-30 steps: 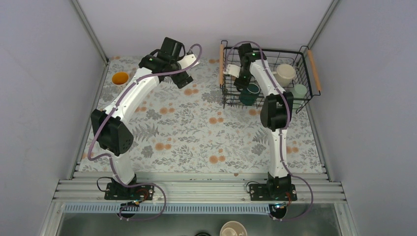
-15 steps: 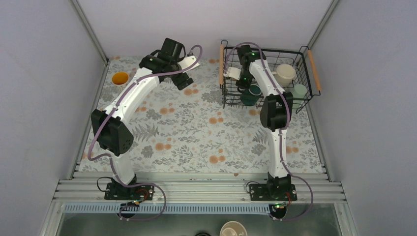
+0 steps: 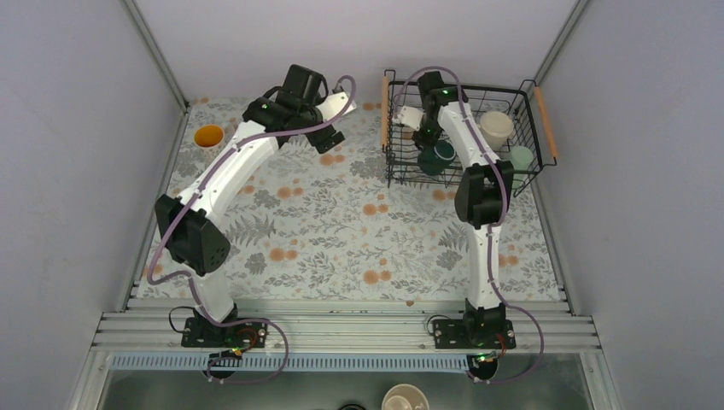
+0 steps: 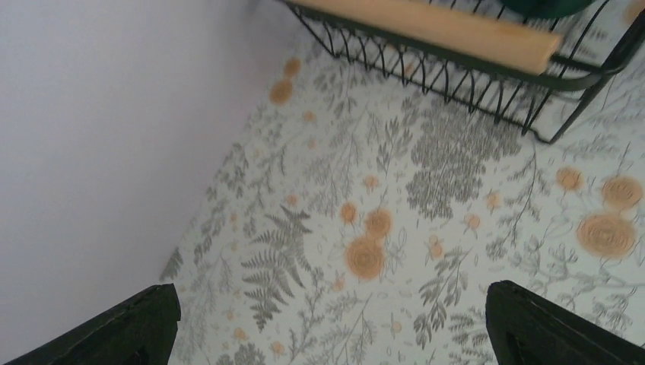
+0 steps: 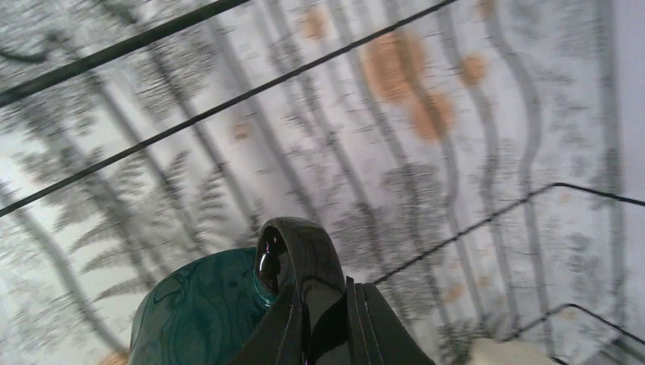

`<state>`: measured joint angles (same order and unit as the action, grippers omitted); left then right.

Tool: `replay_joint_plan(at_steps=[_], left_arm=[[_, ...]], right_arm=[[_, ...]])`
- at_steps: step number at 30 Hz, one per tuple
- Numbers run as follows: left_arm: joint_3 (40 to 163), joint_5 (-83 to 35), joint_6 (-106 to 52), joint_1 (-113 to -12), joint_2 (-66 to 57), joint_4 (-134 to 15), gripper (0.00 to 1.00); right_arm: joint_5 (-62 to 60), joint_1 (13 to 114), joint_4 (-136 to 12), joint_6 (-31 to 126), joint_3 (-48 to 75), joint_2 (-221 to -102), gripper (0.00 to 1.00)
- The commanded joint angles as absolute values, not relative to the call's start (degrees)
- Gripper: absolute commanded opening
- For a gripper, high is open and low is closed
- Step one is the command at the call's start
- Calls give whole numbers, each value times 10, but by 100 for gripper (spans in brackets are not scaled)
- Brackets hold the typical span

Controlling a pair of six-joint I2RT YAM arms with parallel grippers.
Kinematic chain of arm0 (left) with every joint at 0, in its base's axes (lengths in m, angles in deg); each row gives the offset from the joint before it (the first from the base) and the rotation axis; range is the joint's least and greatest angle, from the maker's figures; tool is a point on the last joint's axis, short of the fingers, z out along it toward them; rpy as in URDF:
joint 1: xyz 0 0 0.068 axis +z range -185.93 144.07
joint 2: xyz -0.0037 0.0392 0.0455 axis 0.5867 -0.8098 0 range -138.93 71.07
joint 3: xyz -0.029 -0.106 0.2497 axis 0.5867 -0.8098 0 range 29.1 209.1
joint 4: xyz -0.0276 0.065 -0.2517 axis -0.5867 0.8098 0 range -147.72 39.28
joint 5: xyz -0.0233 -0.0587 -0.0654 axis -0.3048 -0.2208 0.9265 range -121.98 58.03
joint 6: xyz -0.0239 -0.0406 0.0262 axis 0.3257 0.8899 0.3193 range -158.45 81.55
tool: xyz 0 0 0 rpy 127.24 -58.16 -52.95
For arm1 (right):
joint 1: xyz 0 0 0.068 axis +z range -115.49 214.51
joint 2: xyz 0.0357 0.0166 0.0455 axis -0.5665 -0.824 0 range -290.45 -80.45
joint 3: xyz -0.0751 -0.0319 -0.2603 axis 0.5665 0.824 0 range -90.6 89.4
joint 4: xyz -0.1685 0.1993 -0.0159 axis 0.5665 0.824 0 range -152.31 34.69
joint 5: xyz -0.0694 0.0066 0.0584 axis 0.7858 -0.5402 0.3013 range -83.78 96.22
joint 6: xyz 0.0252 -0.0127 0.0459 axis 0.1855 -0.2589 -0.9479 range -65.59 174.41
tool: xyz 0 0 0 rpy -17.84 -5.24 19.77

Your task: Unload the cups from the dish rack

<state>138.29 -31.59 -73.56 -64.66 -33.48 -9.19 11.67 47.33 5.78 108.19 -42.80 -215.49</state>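
The dish rack (image 3: 514, 90), black wire with wooden side handles, stands at the back right of the floral table. Inside it, my right gripper (image 3: 429, 142) is shut on the handle of the dark green mug (image 3: 437, 158). The right wrist view shows both fingers (image 5: 378, 323) pinching that glossy handle (image 5: 303, 247), with the teal mug body (image 5: 198, 312) to the left. A cream mug (image 3: 495, 128) and a mint green cup (image 3: 519, 157) sit in the rack's right half. The floral mug with orange inside (image 3: 208, 136) stands on the table at the back left. My left gripper (image 3: 329, 137) (image 4: 335, 331) hangs open over the table, left of the rack.
The rack's left wooden handle (image 4: 433, 26) lies just ahead of the left gripper. Grey walls close in the table at the back and on both sides. A tan cup (image 3: 404, 399) sits in the metal trough below the arm bases.
My right gripper has closed on the dark green mug's handle and shifted slightly toward the back of the rack. The left arm has swung a little to the right.
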Motion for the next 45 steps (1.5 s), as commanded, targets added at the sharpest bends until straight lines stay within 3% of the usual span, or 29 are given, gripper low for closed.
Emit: replay_joint_plan(at_steps=[1, 9, 19, 29, 45], left_arm=[[1412, -283, -708, -656, -294, -141, 100], [1385, -188, -705, -660, -263, -239, 100], [1156, 37, -632, -655, -201, -607, 100], [1187, 195, -525, -621, -276, -653, 100], [1254, 338, -428, -617, -346, -673, 100]], right_arm=[[143, 446, -91, 1050, -427, -2095, 4], [144, 420, -166, 1004, -449, -2051, 3], [-87, 419, -147, 866, -440, -1905, 3], [-299, 419, -80, 812, -439, -1855, 3], [-458, 422, -99, 773, -404, -1858, 3]])
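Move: The green cup, its handle already pinched in the right fingers, still sits in the rack, its middle about 4 cm back, 3 cm right and 2 cm below that hand; the left gripper it is headed for is some 24 cm left, 9 cm back and 16 cm above. From the right hand, the cream cup is about 3 cm ahead, 16 cm right and 4 cm lower. For the left hand, the green cup lies some 27 cm right, 5 cm ahead, 18 cm below; the rack's left wooden bar, 15 cm right, 16 cm ahead, 16 cm below. The green cup, kept pinched by its handle, goes briefly forward and up, then about 30 cm up, back and left out of the rack as the right wrist rolls some 60 degrees until its fingers point left. The left hand, fingers staying wide open, rises and shifts right about 10 cm each, drawing back somewhat, and swings from pointing down to face the cup's mouth. ##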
